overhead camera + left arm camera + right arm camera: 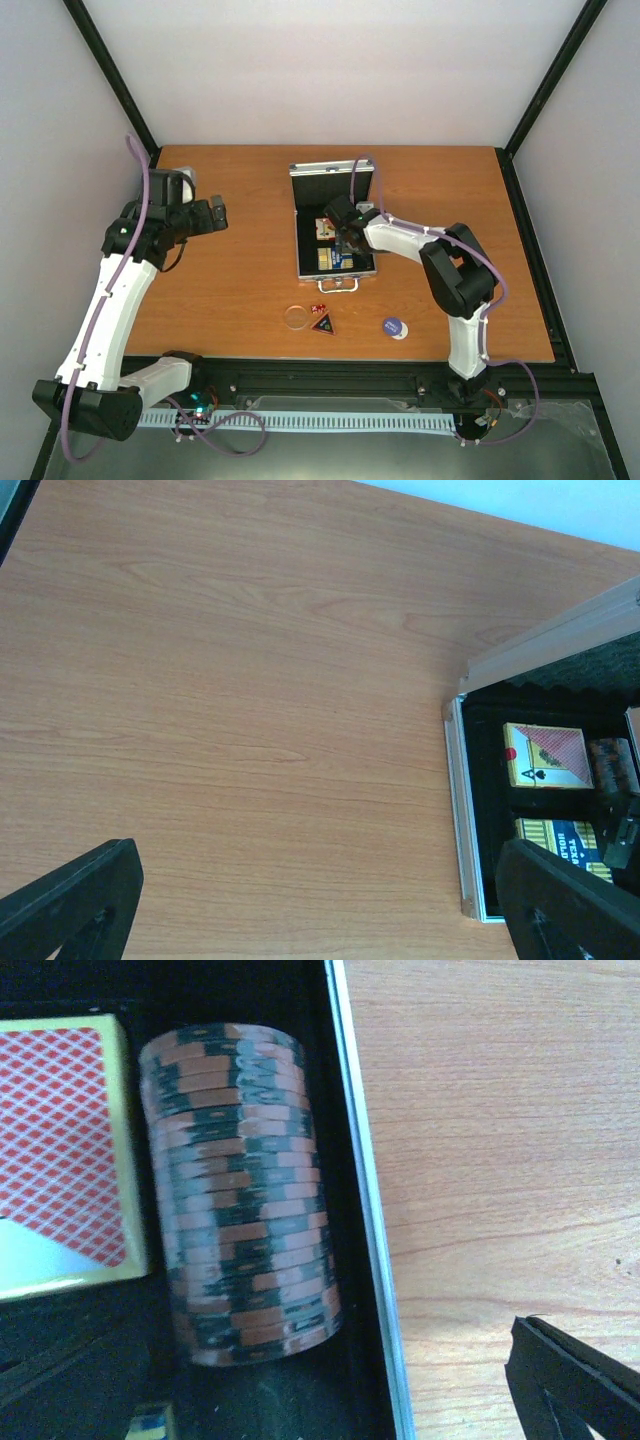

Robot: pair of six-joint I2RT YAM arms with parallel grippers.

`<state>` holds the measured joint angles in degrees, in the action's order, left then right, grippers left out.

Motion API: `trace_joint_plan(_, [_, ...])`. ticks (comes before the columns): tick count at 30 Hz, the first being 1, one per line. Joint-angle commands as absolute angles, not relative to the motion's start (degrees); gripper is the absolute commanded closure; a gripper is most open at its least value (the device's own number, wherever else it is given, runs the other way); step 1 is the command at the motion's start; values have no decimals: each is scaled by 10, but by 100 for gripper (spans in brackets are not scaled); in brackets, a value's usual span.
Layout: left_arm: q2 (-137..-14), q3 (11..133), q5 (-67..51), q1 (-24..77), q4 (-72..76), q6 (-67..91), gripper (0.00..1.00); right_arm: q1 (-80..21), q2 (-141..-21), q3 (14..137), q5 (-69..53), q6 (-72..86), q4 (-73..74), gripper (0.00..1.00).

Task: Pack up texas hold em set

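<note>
The silver case (300, 232) lies open at the table's middle, lid up at the back. In it lie the pink deck (325, 230), the blue-yellow deck (327, 259) and the brown chip stack (240, 1190), which lies on its side by the case's right rim (365, 1210). My right gripper (343, 240) hovers over the case interior, open and empty; one finger (570, 1380) shows over the wood. My left gripper (218, 212) is open and empty above bare table left of the case (455, 810). The clear disc (296, 317), red dice (318, 309), black triangle (323, 323) and blue disc (394, 326) lie on the table in front.
The case handle (340, 284) faces the near side. A black frame borders the wooden table (220, 290), with white walls behind and at both sides. The pink deck (548, 757) and blue-yellow deck (565, 840) also show in the left wrist view.
</note>
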<state>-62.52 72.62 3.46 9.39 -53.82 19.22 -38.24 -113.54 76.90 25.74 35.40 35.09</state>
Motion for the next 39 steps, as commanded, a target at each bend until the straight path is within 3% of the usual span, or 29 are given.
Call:
trace_joint_plan(1, [-621, 726, 40, 95, -531, 184, 0, -384, -1093, 773, 235, 320, 339, 0])
trace_joint_plan(17, [-638, 734, 49, 95, -530, 187, 0, -396, -1043, 844, 133, 236, 453, 0])
trace_joint_plan(26, [-651, 743, 57, 95, -541, 177, 0, -517, -972, 826, 94, 255, 572, 5])
trace_joint_plan(33, [-660, 733, 58, 96, -542, 170, 0, -612, -978, 773, 2, 281, 563, 27])
trace_joint_plan(39, [-669, 731, 44, 96, -540, 171, 0, -630, -1013, 759, -16, 253, 537, 43])
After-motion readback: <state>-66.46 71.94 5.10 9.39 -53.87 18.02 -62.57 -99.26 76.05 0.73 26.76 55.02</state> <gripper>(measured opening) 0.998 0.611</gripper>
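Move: From the right gripper, the all-in triangle lies about 21 cm back towards the base, 10 cm to the left and some 3 cm lower. The two red dice are 4 cm ahead of the triangle and 1 cm left of it; the clear disc is 2 cm ahead and 6 cm left of it. The briefcase handle sits 9 cm beyond the triangle, 3 cm to its right. From the left gripper, the triangle is about 13 cm back, 24 cm right and 27 cm below. Lift the open right gripper out of the briefcase, first up and to the left, peaking about 11 cm higher, then sweep back some 20 cm over the case front and sink towards the all-in triangle. Swing the wrist some 40 degrees counter-clockwise, tip the fingers down to near vertical and part-close them on the way. Let the left gripper sink about 2.5 cm, still wide open. ##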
